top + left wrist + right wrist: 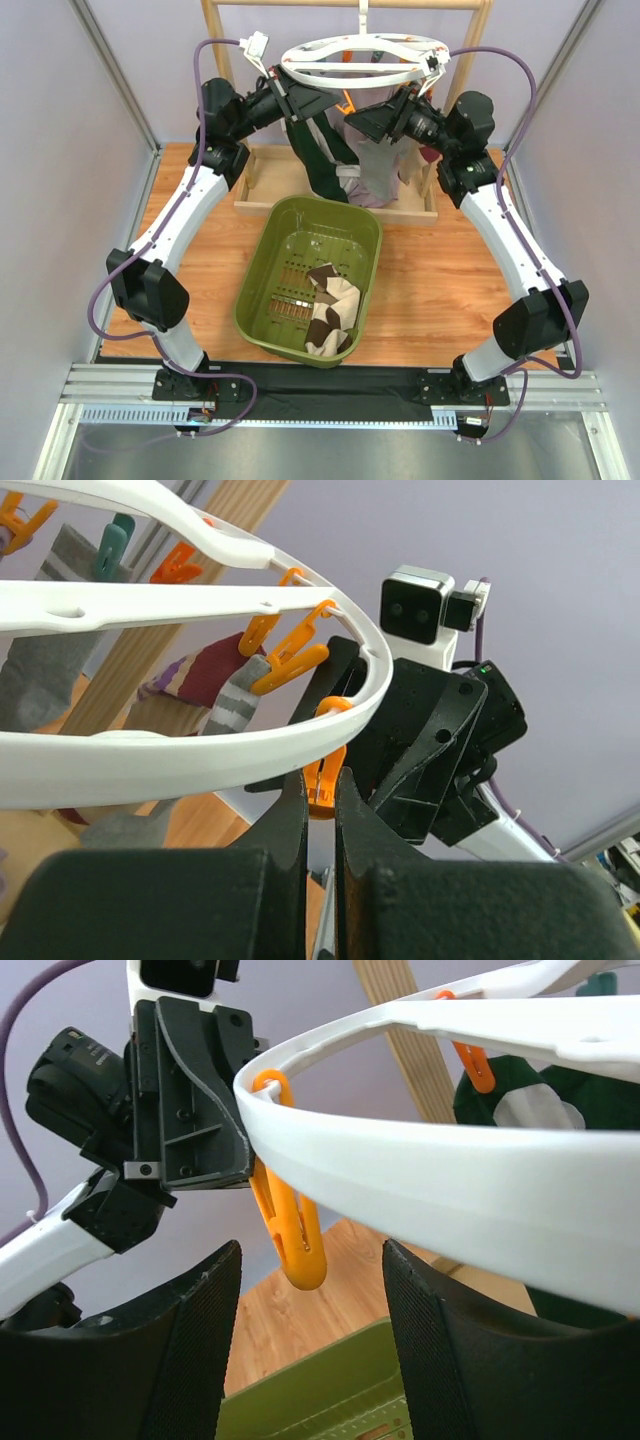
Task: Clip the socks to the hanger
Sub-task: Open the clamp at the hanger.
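The white ring hanger point(360, 55) hangs at the back with dark green point(320, 165), lilac-grey point(378, 165) and maroon point(425, 155) socks clipped under it. A brown-and-cream argyle sock point(332, 308) lies in the green basket. My left gripper point(322, 772) is shut just under the ring's rim point(200, 750); an orange clip point(323, 788) is held between its tips. My right gripper point(312, 1250) is open facing it. The same orange clip point(290, 1225) dangles in front of the gap between its fingers point(205, 1330), touching neither.
The olive-green slotted basket point(262, 250) sits mid-table. The wooden rack's base point(270, 205) and posts point(212, 40) stand behind it. More orange clips point(290, 655) and a teal clip point(115, 545) hang from the spokes. The two grippers point(290, 95) point(368, 118) are close together under the ring.
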Controlling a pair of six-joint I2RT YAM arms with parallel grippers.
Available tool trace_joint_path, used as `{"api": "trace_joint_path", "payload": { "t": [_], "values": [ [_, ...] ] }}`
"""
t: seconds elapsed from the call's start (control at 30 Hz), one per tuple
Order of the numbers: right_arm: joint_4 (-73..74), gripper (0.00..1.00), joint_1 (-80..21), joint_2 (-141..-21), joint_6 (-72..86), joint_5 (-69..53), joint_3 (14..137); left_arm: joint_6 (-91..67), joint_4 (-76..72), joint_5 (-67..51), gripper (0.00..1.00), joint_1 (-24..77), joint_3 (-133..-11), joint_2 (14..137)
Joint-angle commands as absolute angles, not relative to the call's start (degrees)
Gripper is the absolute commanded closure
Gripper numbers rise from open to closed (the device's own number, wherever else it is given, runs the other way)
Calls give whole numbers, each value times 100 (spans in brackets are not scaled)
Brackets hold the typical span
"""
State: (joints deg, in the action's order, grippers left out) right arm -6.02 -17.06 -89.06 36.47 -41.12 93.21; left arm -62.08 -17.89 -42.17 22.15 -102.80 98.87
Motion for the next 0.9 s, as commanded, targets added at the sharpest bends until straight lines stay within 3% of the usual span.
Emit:
{"api": "trace_joint_path", "payload": {
  "t": [0.0, 0.03, 0.1, 0.3, 0.33, 0.37, 0.4, 0.5, 0.57, 0.63, 0.87],
  "values": [
    [-1529, 41, -1696, -8824, 4069, -4368, 9167, -6354, -1978, -4456, 100, 2224, -10432, 9844],
    [-1590, 42, -1696, -8850, 4122, -4394, 9167, -6363, -1995, -4473, 100, 2224, -10441, 9861],
    [-1635, 57, -1688, -8981, 4245, -4482, 9272, -6389, -2030, -4482, 100, 2224, -10450, 9870],
    [-1960, 66, -1696, -9105, 4543, -4561, 9272, -6381, -1995, -4491, 100, 2224, -10450, 9844],
    [-2021, 74, -1696, -9123, 4587, -4614, 9281, -6363, -1986, -4500, 100, 2224, -10450, 9844],
    [-2100, 90, -1696, -9140, 4657, -4666, 9316, -6337, -1934, -4491, 100, 2224, -10459, 9844],
    [-2109, 98, -1696, -9193, 4737, -4710, 9351, -6293, -1873, -4483, 100, 2224, -10476, 9844],
    [-2066, 100, -1722, -9159, 4729, -4729, 9396, -5847, -1215, -4264, 100, 2224, -10538, 9730],
    [-1534, 100, -1775, -9088, 4282, -4510, 9465, -5086, -192, -3782, 74, 2250, -10547, 9424],
    [-639, 100, -1871, -8983, 3486, -4090, 9623, -4573, 750, -2985, 59, 2320, -10521, 9168],
    [709, 100, -2223, -8824, 1885, -2893, 9931, -3902, 2195, -1654, 50, 2548, -10828, 8719]
  ]
}}
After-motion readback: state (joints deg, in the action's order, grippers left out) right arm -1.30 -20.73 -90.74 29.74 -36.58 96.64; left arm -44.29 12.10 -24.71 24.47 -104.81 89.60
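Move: Pinched in the left hand's fingertips, the orange clamp hangs about 1 cm to their right and a little above, with the hanger's middle some 15 cm ahead, 5 cm right and 4 cm up. From that hand, the orange clamps at the hanger's right side are roughly 19 cm right and 5 cm ahead. From the right hand, the held clamp's middle is about 2 cm left, 1 cm ahead and 1 cm up, its lower end between the open fingers. Closing around the clamp's lower end while easing some 2 cm left, the right hand pinches the clamp and keeps hold. Only then does the left hand open to about half and come free, dipping about 2 cm and drawing off some 3 cm to its left, while turning roughly 20 degrees, mostly counter-clockwise with its left side rising. ##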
